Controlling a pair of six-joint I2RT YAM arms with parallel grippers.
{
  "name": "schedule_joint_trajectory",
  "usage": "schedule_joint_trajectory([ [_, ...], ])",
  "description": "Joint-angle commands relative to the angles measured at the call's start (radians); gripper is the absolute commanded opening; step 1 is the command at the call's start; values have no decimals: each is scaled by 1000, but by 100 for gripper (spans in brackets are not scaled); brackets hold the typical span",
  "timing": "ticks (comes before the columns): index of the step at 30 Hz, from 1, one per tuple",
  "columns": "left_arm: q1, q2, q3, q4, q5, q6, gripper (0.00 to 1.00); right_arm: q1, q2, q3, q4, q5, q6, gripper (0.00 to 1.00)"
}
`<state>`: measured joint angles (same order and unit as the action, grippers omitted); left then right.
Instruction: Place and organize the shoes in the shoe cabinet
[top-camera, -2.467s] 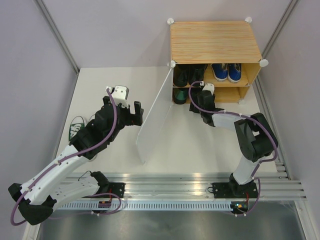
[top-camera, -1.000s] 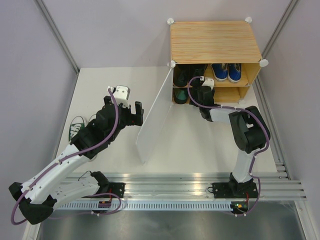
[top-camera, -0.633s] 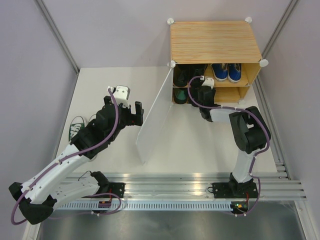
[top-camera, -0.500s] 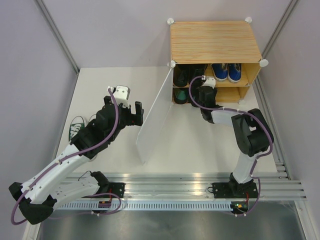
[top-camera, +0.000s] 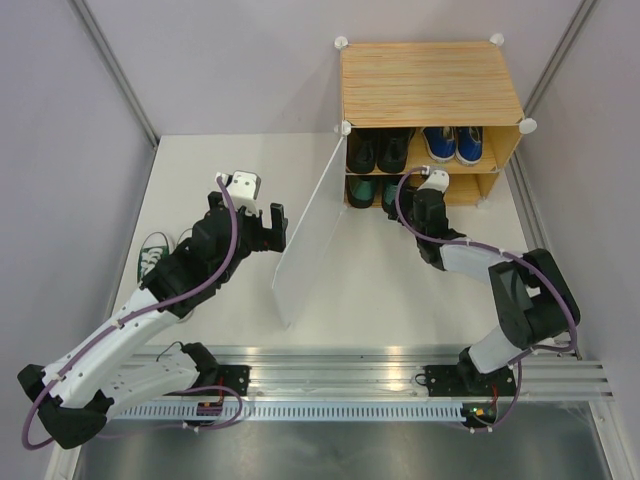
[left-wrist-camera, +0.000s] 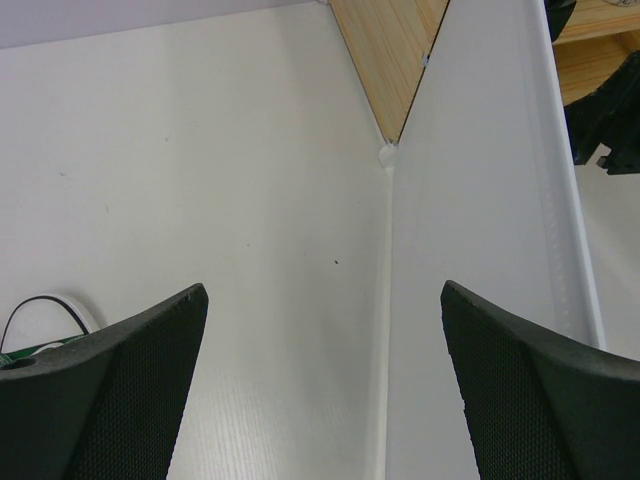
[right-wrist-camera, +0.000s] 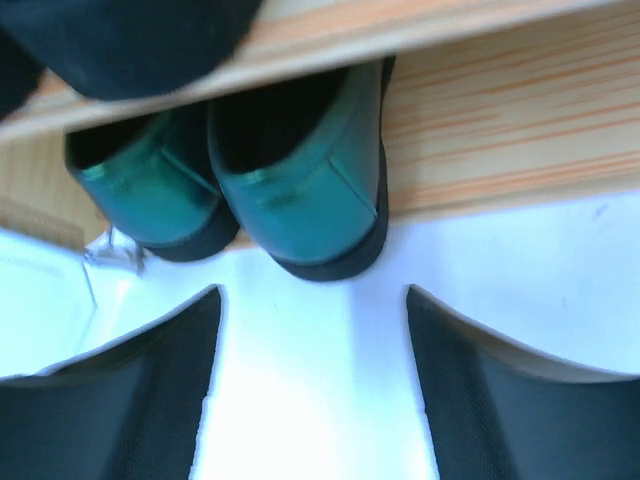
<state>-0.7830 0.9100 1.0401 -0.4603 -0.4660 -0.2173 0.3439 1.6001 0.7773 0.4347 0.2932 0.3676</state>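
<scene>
The shoe cabinet (top-camera: 430, 85) stands at the back with its white door (top-camera: 310, 230) swung open. Black dress shoes (top-camera: 378, 150) and blue sneakers (top-camera: 452, 143) sit on the upper shelf. The dark green shoes (right-wrist-camera: 300, 200) rest side by side at the left of the lower shelf, heels poking out. My right gripper (right-wrist-camera: 312, 370) hovers open just in front of them, holding nothing. My left gripper (left-wrist-camera: 325, 400) is open beside the door panel (left-wrist-camera: 490, 250). A green white-toed sneaker (top-camera: 152, 255) lies on the table, partly under my left arm.
Grey walls close in the white table (top-camera: 400, 290) on both sides. The open door divides the table between my two arms. The right half of the lower shelf (right-wrist-camera: 500, 130) is bare wood.
My right gripper has drawn back out of the lower shelf and shifted right, jaws open, with the dark green shoes left on the shelf. The left arm has not moved.
</scene>
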Motion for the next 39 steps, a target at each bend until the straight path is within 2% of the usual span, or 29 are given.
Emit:
schedule_joint_trajectory([
  [1, -5, -2, -6, 41, 12, 30, 99, 0, -58, -64, 32, -32, 63, 66],
  [2, -5, -2, -6, 40, 13, 30, 99, 3, -61, -88, 35, -34, 77, 52],
  [3, -5, -2, -6, 40, 16, 32, 99, 6, -62, -102, 45, -37, 82, 33],
  [6, -5, -3, -5, 40, 21, 32, 99, 10, -31, -130, 73, -42, 100, 22],
  [10, -4, -3, -5, 40, 23, 35, 99, 10, 59, -110, 104, -49, 110, 21],
  [16, -5, 0, -6, 41, 24, 36, 100, 10, 176, 13, 113, -29, 80, 20],
  [26, -5, 12, -8, 41, 18, 41, 100, -17, 320, 235, 65, 6, 17, 11],
  [39, -5, 20, -9, 45, 15, 44, 100, -16, 281, 139, 137, -39, 37, 10],
])
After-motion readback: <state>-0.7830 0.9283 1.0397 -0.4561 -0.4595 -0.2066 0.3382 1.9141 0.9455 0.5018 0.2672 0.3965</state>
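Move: The right hand, holding nothing, hangs in front of the cabinet's lower tier. The nearer green shoe's middle lies about 18 cm ahead, 2 cm left and 6 cm below, its heel jutting slightly past the bottom board. The other green shoe stands some 8 cm left of it; a black shoe sits on the shelf roughly 14 cm above it. From the left hand, that nearer green shoe is about 34 cm ahead, 30 cm right and 25 cm below. Dropping about 7.5 cm while drawing back some 3 cm from the cabinet, the right hand nearly shuts its fingers and tips slightly down. Then it drives forward about 8 cm, drifting a little left and up, and brings the closed fingertips against the low back of the nearer green shoe's heel to push it inward, stopping there. ##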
